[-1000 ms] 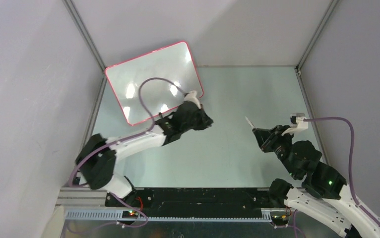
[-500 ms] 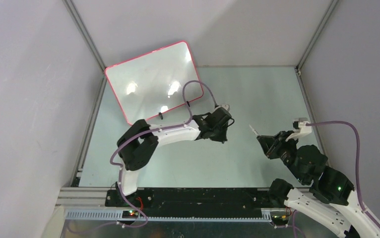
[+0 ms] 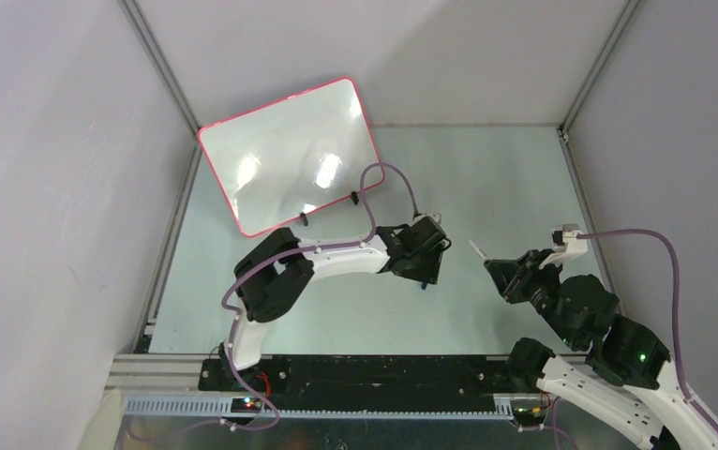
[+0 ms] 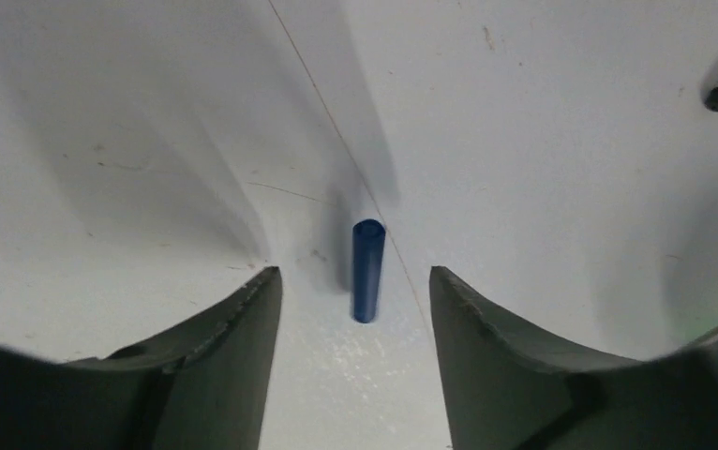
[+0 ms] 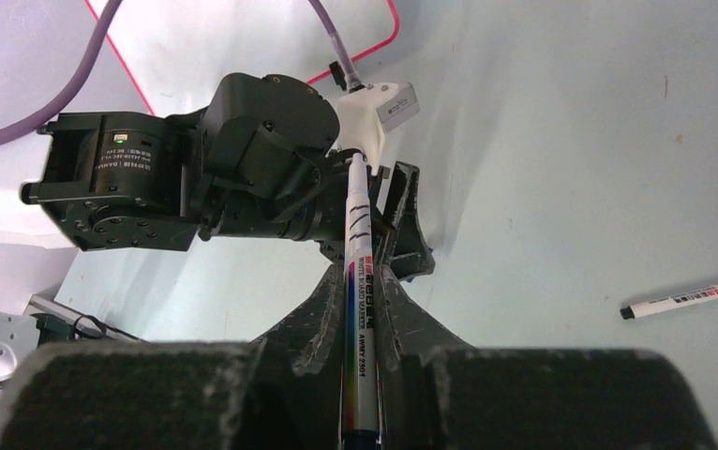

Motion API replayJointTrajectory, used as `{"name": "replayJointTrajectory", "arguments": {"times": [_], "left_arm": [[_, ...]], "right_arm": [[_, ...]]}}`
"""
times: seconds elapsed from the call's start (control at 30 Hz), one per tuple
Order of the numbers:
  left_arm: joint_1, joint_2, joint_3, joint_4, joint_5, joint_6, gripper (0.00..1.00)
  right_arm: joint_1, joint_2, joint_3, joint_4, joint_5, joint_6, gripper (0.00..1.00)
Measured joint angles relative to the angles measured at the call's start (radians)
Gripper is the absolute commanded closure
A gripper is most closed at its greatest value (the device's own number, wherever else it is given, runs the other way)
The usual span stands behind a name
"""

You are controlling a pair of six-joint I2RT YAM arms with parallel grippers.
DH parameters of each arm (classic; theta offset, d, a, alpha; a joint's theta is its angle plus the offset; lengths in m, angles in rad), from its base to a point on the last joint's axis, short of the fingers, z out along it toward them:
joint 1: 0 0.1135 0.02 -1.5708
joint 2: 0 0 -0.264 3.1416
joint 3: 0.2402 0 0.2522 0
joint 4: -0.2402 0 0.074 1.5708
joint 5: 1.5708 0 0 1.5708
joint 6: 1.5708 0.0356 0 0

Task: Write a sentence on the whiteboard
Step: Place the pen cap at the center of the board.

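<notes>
The whiteboard point(image 3: 290, 155) leans at the back left, its face showing only glare; the sentence is not in view. My left gripper point(image 3: 427, 272) hangs over the table's middle, pointing down. In the left wrist view it point(image 4: 352, 281) stands open, and a small blue cap point(image 4: 367, 270) lies on the table between and just beyond its fingertips, touching neither. The cap point(image 3: 424, 284) shows as a blue speck in the top view. My right gripper point(image 5: 365, 272) is shut on a white whiteboard marker point(image 5: 355, 206) with a rainbow stripe, whose tip point(image 3: 473, 247) points at the left gripper.
A second white marker point(image 5: 688, 297) lies on the table at the right of the right wrist view. The black clip feet point(image 3: 353, 198) stand at the board's lower edge. Grey walls close in the pale green table point(image 3: 486, 178) on three sides.
My left arm swung from the whiteboard's lower corner to the table's middle and came down. Its jaws opened, with the blue cap lying below them. The right gripper shifted slightly, still holding the marker.
</notes>
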Motion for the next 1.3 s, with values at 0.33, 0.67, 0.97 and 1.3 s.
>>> {"name": "replayJointTrajectory", "arguments": {"times": [0.33,0.67,0.97,1.3], "left_arm": [[0.002,-0.151,-0.056,-0.063,-0.078,0.048,0.08],[0.200,-0.822,-0.491,0.052,-0.102,0.144,0.01],[0.456,-1.190,-0.758,0.124,-0.051,0.188,0.01],[0.686,-1.408,-0.974,0.327,-0.039,0.238,0.01]], "right_arm": [[0.000,0.003,0.000,0.000,-0.001,0.000,1.00],[-0.002,0.050,-0.001,0.019,-0.040,-0.010,1.00],[-0.098,0.232,-0.021,0.134,-0.171,-0.060,1.00],[-0.510,0.418,-0.067,0.419,-0.655,-0.040,1.00]]}}
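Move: The blue pen cap sits between the left hand's half-open fingers, at that hand point and about 2 cm below it. From the left hand, the whiteboard's right clip is some 21 cm ahead and 19 cm left, and the spare marker's middle about 22 cm right and 2 cm ahead. From the right hand, holding the uncapped marker, that clip lies roughly 15 cm ahead, 27 left and 24 below; the cap about 6 back, 8 left and 25 below. The pen cap is left behind on the table: the left fingers spread from half to fully open, and the hand lifts about 15 cm while sweeping some 32 cm left, ending short of the whiteboard's left clip, its fingers swinging up out of their downward slant and counter-clockwise. Later the right hand, keeping its grip on the uncapped marker, eases roughly 9 cm forward and 5 cm left towards the whiteboard. ##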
